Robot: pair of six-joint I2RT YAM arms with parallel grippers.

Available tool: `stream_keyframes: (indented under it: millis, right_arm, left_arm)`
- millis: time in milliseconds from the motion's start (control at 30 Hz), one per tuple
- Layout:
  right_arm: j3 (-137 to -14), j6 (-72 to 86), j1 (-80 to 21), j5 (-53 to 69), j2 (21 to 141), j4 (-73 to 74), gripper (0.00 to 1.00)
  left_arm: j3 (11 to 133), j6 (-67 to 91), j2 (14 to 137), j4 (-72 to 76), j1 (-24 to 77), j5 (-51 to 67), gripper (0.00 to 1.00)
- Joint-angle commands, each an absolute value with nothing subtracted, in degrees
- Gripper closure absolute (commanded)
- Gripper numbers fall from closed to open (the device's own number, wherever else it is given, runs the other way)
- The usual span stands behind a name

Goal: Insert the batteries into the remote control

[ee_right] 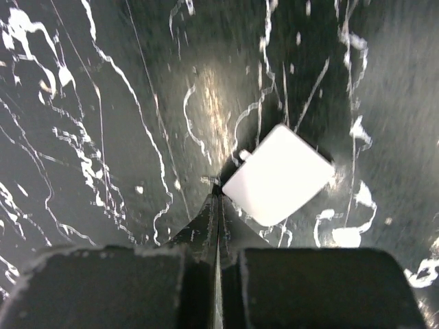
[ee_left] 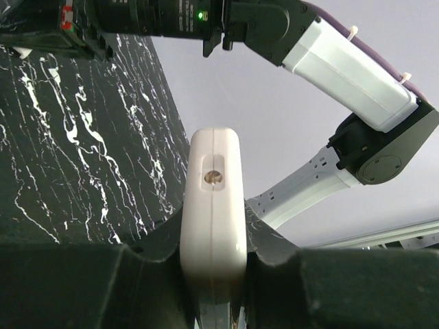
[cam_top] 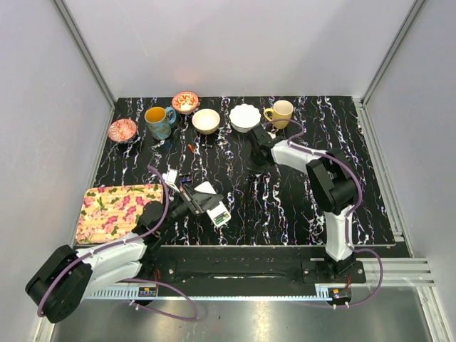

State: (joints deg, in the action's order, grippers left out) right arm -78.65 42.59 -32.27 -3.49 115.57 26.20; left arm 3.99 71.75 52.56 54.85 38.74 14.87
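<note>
My left gripper is shut on the white remote control and holds it near the table's front middle. In the left wrist view the remote stands edge-on, clamped between the fingers. Green and red colouring of the batteries shows at the remote's near end, in its open compartment. My right gripper is shut and empty, pointing down at the table. In the right wrist view its tips touch the table beside a corner of the thin white back-cover panel, which lies flat.
Along the back stand a red patterned dish, a teal cup, a red patterned bowl, a cream bowl, a white scalloped bowl and a yellow mug. A floral mat lies front left. A small red piece lies mid-table.
</note>
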Motion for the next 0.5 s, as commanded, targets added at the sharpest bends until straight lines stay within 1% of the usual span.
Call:
stream_keyframes:
  millis: [0, 67, 100, 133, 167, 233, 267, 367, 467]
  right_arm:
    - [-83.2, 36.5, -29.7, -5.1, 119.1, 29.3, 1.0]
    - [-84.6, 32.5, -29.6, -4.3, 118.7, 29.0, 1.0]
    - [-84.3, 31.0, -29.6, -2.0, 118.0, 28.3, 1.0]
    - [-83.6, 29.7, -29.7, -0.9, 115.7, 26.1, 0.98]
    - [-82.2, 27.4, -29.6, -0.2, 114.5, 25.2, 0.86]
    - [-80.7, 25.7, -29.6, 1.9, 111.0, 23.7, 0.73]
    - [-79.5, 24.1, -29.6, 2.2, 110.0, 23.3, 0.61]
    - [-77.2, 22.0, -29.7, 0.9, 106.2, 22.9, 0.41]
    - [-75.2, 20.5, -29.6, -1.6, 103.5, 22.9, 0.32]
  left_arm:
    - [5.9, 69.9, 51.9, 55.5, 38.8, 13.4, 1.0]
    - [6.6, 69.6, 52.5, 55.4, 38.8, 13.4, 1.0]
    - [6.8, 69.5, 52.6, 55.3, 38.8, 13.5, 1.0]
    - [6.9, 69.4, 53.0, 55.3, 38.8, 13.5, 1.0]
    - [7.3, 69.3, 53.2, 55.3, 38.8, 13.6, 1.0]
    - [7.6, 69.1, 53.9, 55.7, 38.8, 14.0, 1.0]
    - [7.6, 69.2, 54.1, 56.0, 38.8, 14.1, 1.0]
    - [8.0, 69.3, 55.2, 57.0, 38.8, 14.9, 1.0]
    - [8.1, 69.7, 56.0, 58.1, 38.8, 15.6, 1.0]
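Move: The battery cover lies flat on the table, touching the right hand's shut fingertips; its middle is about 2 cm ahead of them, 2 cm to the right and 1 cm below. The white bowl stands some 21 cm ahead and 3 cm left, the yellow mug 22 cm ahead and 9 cm right. The remote, in the left hand, is about 17 cm back, 12 cm left and 16 cm higher. From the left hand the cover lies roughly 18 cm ahead, 13 cm right and 19 cm below. Forward and slightly right, the right hand carries on pushing the battery cover's near-left corner over the table with shut fingertips for a little over 2 cm. Then it comes off the cover, rising about 3 cm while easing back towards the base, turning some 15 degrees counter-clockwise and opening its fingers past half. ##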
